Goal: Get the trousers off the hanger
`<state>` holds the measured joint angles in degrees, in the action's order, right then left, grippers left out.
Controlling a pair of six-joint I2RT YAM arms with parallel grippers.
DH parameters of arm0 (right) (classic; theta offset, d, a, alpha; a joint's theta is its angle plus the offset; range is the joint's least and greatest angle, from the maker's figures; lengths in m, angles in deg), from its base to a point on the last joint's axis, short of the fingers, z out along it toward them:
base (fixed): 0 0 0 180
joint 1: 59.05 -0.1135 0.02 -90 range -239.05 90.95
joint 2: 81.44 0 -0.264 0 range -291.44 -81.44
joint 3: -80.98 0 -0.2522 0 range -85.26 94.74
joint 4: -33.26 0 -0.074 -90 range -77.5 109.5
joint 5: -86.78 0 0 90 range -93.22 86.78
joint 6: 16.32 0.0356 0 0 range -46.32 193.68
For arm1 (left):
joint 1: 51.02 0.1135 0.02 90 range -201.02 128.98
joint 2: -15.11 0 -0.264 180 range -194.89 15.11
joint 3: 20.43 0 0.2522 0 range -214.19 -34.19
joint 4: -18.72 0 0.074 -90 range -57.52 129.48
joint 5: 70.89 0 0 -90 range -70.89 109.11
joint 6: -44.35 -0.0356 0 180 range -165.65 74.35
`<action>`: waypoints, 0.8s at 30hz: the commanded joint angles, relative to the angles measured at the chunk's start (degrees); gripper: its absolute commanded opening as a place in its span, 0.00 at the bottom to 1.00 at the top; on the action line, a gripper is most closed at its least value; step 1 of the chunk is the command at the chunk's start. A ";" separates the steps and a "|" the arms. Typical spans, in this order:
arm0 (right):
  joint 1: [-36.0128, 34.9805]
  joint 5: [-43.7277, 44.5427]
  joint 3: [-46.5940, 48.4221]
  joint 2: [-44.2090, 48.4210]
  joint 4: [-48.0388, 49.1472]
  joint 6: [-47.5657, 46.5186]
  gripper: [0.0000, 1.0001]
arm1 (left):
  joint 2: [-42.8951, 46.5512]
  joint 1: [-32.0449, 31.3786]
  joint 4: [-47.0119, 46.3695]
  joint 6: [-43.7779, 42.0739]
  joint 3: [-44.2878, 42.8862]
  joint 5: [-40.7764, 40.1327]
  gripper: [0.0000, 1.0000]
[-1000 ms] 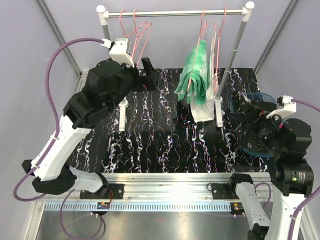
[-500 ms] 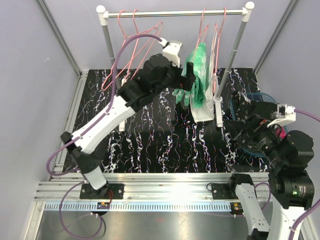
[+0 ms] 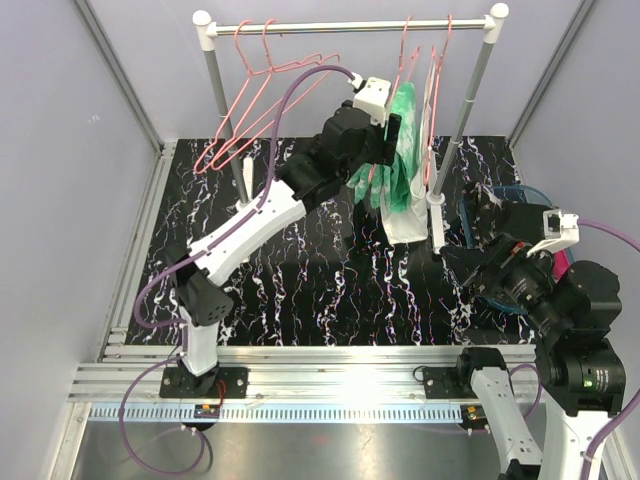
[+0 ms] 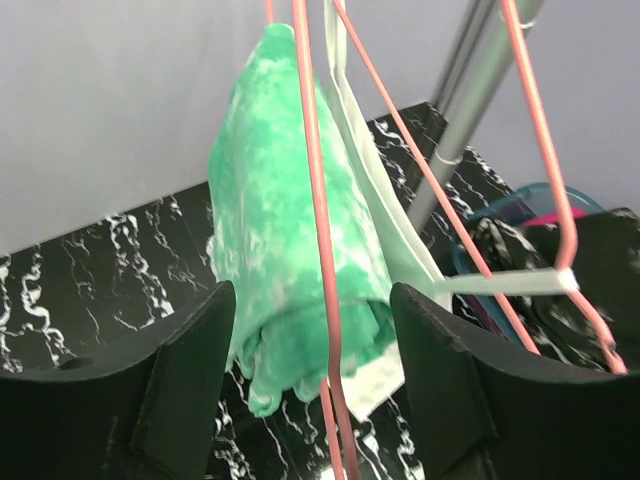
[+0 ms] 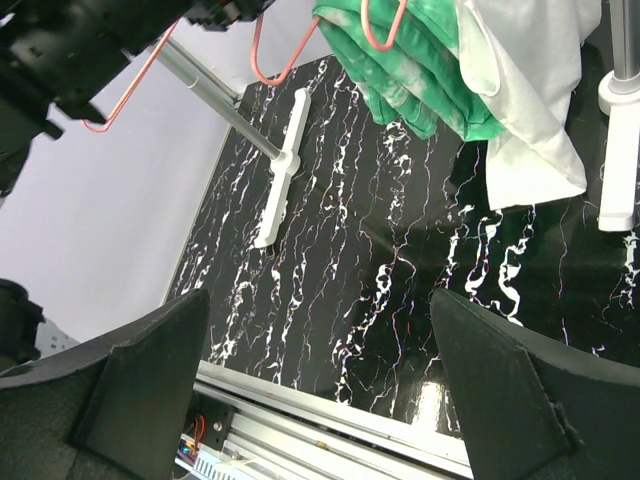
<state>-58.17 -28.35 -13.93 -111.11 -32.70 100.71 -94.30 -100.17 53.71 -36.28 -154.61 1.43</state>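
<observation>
The green-and-white tie-dye trousers [image 4: 285,230] hang folded over a pink hanger [image 4: 318,250] on the rail [image 3: 350,26]. My left gripper [image 4: 312,375] is raised to them, open, one finger on each side of their lower end; the right finger stands clear of the cloth. In the top view the left gripper [image 3: 386,150] is against the green trousers [image 3: 402,140]. My right gripper [image 5: 330,385] is open and empty, high over the marbled table, with the green trousers [image 5: 420,75] ahead and above. The black-and-white trousers [image 4: 500,245] and magenta trousers [image 4: 548,215] lie in a blue basket [image 4: 520,195].
A white cloth [image 3: 405,225] hangs on a second hanger just right of the green pair. Empty pink hangers [image 3: 255,90] hang at the rail's left end. The rack's right post [image 3: 455,140] and white feet [image 5: 283,170] stand on the table. The blue basket [image 3: 520,192] sits far right.
The left arm has swung from the rail's left end rightward to the green trousers, and its jaws have narrowed around them. The empty hangers swing. The right arm has shifted slightly.
</observation>
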 commanded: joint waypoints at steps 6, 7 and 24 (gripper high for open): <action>-2.90 -0.36 0.39 0.49 1.76 -1.10 1.00 | -4.68 0.19 -4.97 -3.21 -6.32 -3.60 0.29; -2.91 -0.45 0.39 0.40 1.76 -1.19 0.99 | -4.68 0.19 -4.89 -2.95 -6.58 -3.86 0.20; -3.35 -0.80 0.65 1.02 1.84 -3.82 1.00 | 4.20 -0.07 -11.74 -0.66 -5.35 -11.07 0.00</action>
<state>-61.14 -28.28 -13.93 -110.57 -32.66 98.59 -97.51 -100.28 53.60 -37.20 -157.89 -5.56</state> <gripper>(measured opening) 0.993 0.026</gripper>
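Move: Barely 2 cm ahead of the left hand and 1 cm to its right, about level, the near arm of the green trousers' hanger runs down between its half-closed fingers. The green trousers hang about 8 cm ahead of that hand, 3 cm right and 5 cm lower; the white trousers are some 7 cm ahead, 8 cm right and 8 cm down. From the right hand, the hanger arm lies roughly 27 cm ahead and 20 cm left, near level. Reaching about 2 cm forward and 2 cm down, with a slight drift right, the left hand brings its part-closed fingers around the hanger arm and shuts them, pinching the pink wire. It then keeps that grip, rising about 1.5 cm and easing nearly 2 cm left while turning a few degrees counter-clockwise. ##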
